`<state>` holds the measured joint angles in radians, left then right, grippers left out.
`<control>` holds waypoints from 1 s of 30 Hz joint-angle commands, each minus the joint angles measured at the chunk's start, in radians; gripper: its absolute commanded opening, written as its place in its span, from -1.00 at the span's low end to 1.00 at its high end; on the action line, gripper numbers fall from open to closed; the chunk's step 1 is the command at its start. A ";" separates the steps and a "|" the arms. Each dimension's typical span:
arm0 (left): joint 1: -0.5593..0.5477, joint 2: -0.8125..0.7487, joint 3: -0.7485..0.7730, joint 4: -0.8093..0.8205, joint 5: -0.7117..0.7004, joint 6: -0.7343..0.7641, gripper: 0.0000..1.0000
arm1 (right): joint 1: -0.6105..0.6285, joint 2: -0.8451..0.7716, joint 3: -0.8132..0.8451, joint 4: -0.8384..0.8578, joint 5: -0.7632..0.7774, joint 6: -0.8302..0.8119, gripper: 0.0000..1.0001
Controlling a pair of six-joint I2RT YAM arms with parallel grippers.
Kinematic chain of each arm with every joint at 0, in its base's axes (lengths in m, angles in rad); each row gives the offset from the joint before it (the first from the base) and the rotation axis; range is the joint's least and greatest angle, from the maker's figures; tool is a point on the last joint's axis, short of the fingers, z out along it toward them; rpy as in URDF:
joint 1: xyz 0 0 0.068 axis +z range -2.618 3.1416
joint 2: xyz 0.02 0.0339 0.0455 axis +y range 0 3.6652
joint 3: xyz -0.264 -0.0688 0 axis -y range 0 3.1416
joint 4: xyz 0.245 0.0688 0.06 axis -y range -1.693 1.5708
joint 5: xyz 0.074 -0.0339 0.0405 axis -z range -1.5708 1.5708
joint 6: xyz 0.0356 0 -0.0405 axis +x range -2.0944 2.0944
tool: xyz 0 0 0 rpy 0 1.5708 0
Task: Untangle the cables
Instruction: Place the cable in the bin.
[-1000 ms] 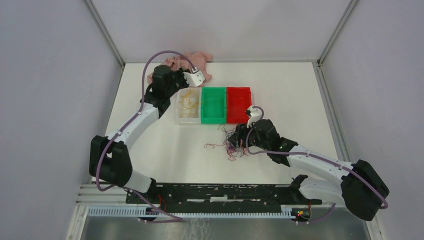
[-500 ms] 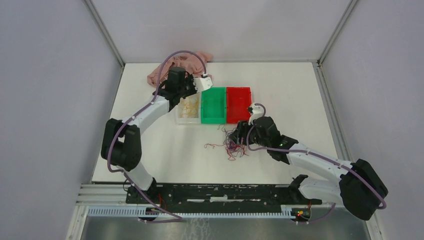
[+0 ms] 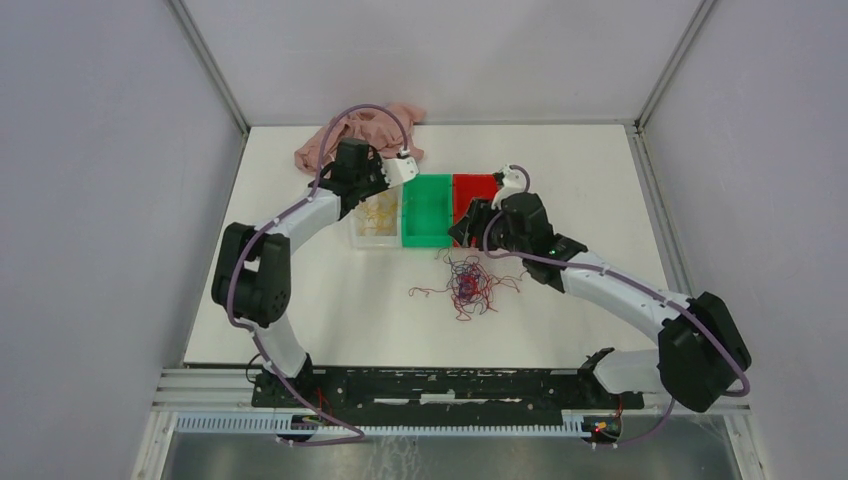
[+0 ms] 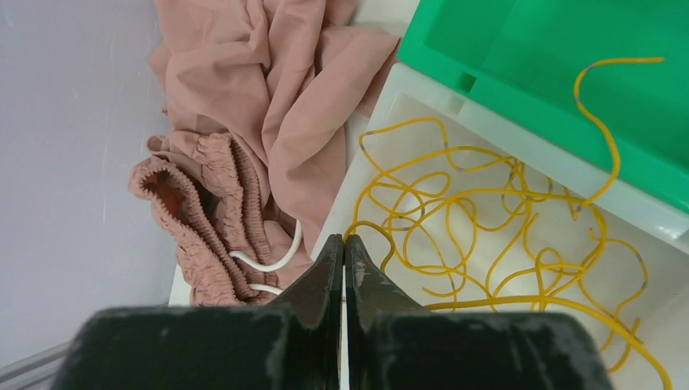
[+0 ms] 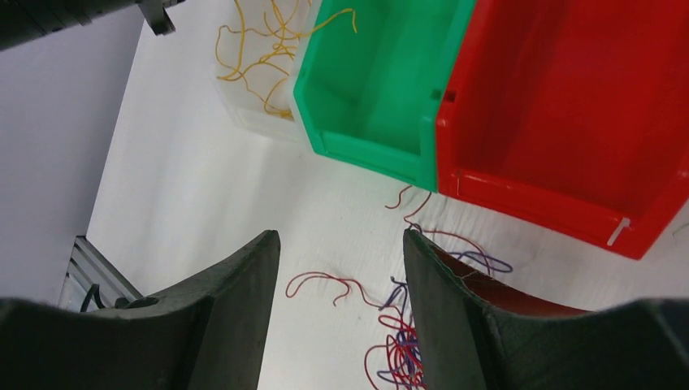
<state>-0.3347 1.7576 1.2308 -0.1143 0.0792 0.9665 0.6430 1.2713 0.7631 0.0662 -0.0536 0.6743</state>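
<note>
The cables show in two places. A red and purple tangle (image 3: 468, 285) (image 5: 404, 345) lies on the white table in front of the bins, one red strand (image 5: 325, 284) trailing off to its left. Loose yellow cables (image 4: 487, 219) (image 3: 378, 212) fill the clear bin (image 4: 370, 175), and one strand curls over the green bin (image 4: 569, 49). My left gripper (image 4: 343, 241) (image 3: 372, 183) is shut on a yellow cable; it hangs over the clear bin's rim beside the pink garment. My right gripper (image 5: 341, 240) (image 3: 462, 225) is open above the table, nothing between its fingers, the tangle just under its right finger.
A crumpled pink garment (image 4: 268, 122) (image 3: 345, 135) with a white drawstring (image 4: 272, 260) lies at the back left against the clear bin. The green bin (image 5: 382, 81) and the red bin (image 5: 569, 106) stand side by side. Walls close in the table on three sides.
My right arm has lifted off the tangle and swung back toward the bins, leaving the tangle uncovered. My left gripper has come down over the clear bin's rim.
</note>
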 commanded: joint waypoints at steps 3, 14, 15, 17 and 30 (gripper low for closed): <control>0.014 0.028 -0.014 0.081 0.024 -0.048 -0.94 | -0.012 0.133 0.138 0.046 -0.017 0.024 0.27; 0.015 0.096 -0.062 0.149 0.064 -0.140 -0.90 | -0.031 0.323 0.216 0.153 -0.022 0.095 0.28; 0.015 0.099 -0.054 0.145 0.070 -0.145 -0.72 | -0.032 0.335 0.223 0.160 -0.025 0.093 0.28; 0.016 0.097 -0.018 0.096 0.091 -0.149 -0.18 | -0.032 0.362 0.232 0.188 -0.042 0.090 0.27; 0.091 0.005 0.252 -0.254 0.266 -0.167 0.68 | -0.032 0.511 0.311 0.280 -0.089 0.091 0.27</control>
<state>-0.2668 1.8278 1.4292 -0.2588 0.2676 0.8219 0.6128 1.7348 0.9981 0.2649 -0.1230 0.7547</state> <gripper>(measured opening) 0.820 0.636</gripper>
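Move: The left hand, shut on the yellow cable, is over the white bin's far half: the bin's middle is about 3 cm back, straight below by some 10, with the green bin 12 cm right of it and the pink cloth 17 cm ahead, 6 left of the hand. From the open right hand, the cable's loose end over the green bin lies 14 cm ahead, 13 left, 9 below; the red bin 11 ahead, 3 right; the red-blue tangle 5 back, 1 right, 15 below. The left hand lowers the yellow cable about 6 cm towards the white bin, opens its fingers wide at the bottom to let go, then rises some 8 cm and edges forward while tilting its left side down a little. Meanwhile the right hand, fingers staying part open and empty, reaches about 7 cm forward and 6 left while sinking 5, coming over the green bin towards the cable's loose end without touching it. ##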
